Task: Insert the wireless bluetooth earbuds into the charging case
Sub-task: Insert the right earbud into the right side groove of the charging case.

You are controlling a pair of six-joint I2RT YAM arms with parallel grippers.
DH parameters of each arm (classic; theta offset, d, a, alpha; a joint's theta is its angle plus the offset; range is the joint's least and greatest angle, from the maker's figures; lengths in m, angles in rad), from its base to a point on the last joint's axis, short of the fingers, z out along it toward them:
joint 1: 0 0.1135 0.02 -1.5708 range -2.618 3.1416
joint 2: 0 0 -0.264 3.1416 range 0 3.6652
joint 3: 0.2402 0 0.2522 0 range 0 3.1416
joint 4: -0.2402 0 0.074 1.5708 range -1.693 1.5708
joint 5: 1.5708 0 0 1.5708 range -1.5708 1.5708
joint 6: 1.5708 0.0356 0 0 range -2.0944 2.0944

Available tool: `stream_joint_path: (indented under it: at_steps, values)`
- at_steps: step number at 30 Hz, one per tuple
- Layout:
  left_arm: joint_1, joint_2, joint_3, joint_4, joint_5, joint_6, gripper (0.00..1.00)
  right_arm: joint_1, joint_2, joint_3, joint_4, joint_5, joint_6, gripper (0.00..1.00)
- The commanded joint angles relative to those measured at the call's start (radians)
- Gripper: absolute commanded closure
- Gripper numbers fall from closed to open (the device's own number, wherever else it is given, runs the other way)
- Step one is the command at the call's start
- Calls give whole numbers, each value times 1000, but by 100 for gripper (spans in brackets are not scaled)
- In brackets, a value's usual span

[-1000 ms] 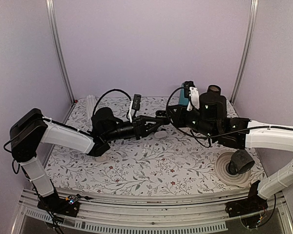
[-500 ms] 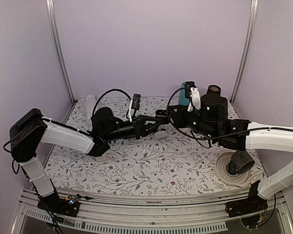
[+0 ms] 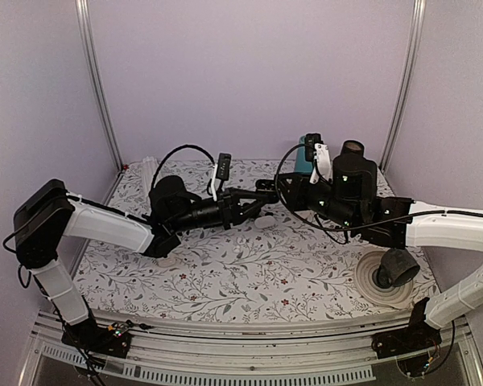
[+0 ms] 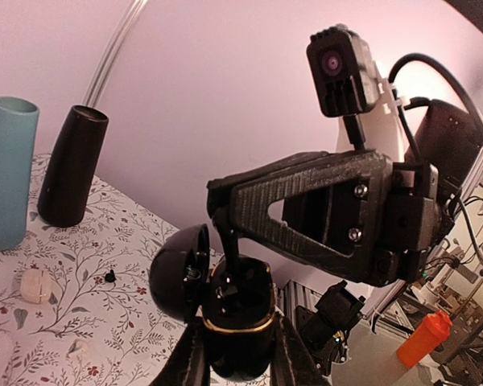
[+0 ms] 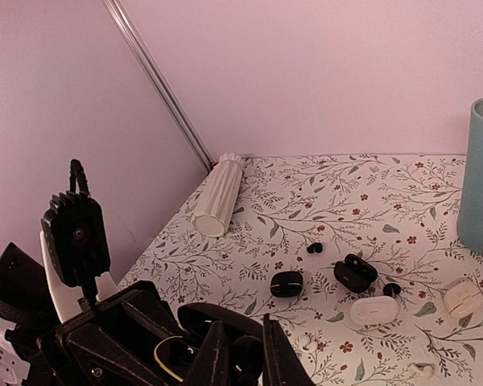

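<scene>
My left gripper (image 4: 237,358) is shut on a black charging case (image 4: 240,326) with a gold rim, held up off the table with its lid (image 4: 175,275) swung open. My right gripper (image 5: 243,334) comes in from the side with its fingertips (image 4: 228,256) inside the case's mouth. It is slightly open, right at the gold-rimmed case (image 5: 171,355). In the top view the left gripper (image 3: 256,207) and the right gripper (image 3: 269,193) meet above the middle of the table. Loose black earbuds (image 5: 314,248) (image 5: 392,289) lie on the cloth.
On the floral cloth lie a closed black case (image 5: 287,283), an open black case (image 5: 354,273), a white case (image 5: 374,310) and a white ribbed cylinder (image 5: 219,197). A teal cup (image 4: 6,173) and a black cup (image 4: 72,165) stand at the back. A plate with a tipped dark cup on it lies front right.
Both arms have only edged a little while staying together over the case. Both grips look the same as before.
</scene>
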Motion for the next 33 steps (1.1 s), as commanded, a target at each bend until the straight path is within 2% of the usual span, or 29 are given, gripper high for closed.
stream_joint_path:
  at_steps: [1, 23, 33]
  values:
    - [9, -49, 15, 35, -45, 44, 100, 14, 0, 5, -52, -62, 3, 87]
    - [8, -69, 9, 7, -51, 98, 100, 14, -11, 28, -88, -93, 24, 82]
    - [8, -89, -5, -48, -70, 157, 100, 8, -35, 81, -128, -154, 72, 63]
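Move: The charging case, lid open, sits in the left fingers with its middle about 3 cm to that hand's right. From the right hand, whose fingertips are around the right earbud at the case mouth, the case's middle lies some 3 cm left, 1 cm ahead and 1 cm below. Far below, about 27 cm down, a white case lies some 16 cm ahead and 4 cm left, and an open black case some 20 cm ahead and 9 cm left. The right earbud, at the case's right groove, is let go: the right fingers spread to about a third open, slowly at first, then quickly. The right hand eases back and left about 1.5 cm, staying close around the case and turning roughly 5 degrees counter-clockwise. The left hand keeps its grip on the case, raising it under 1 cm and tipping its far side up some 5 degrees. ##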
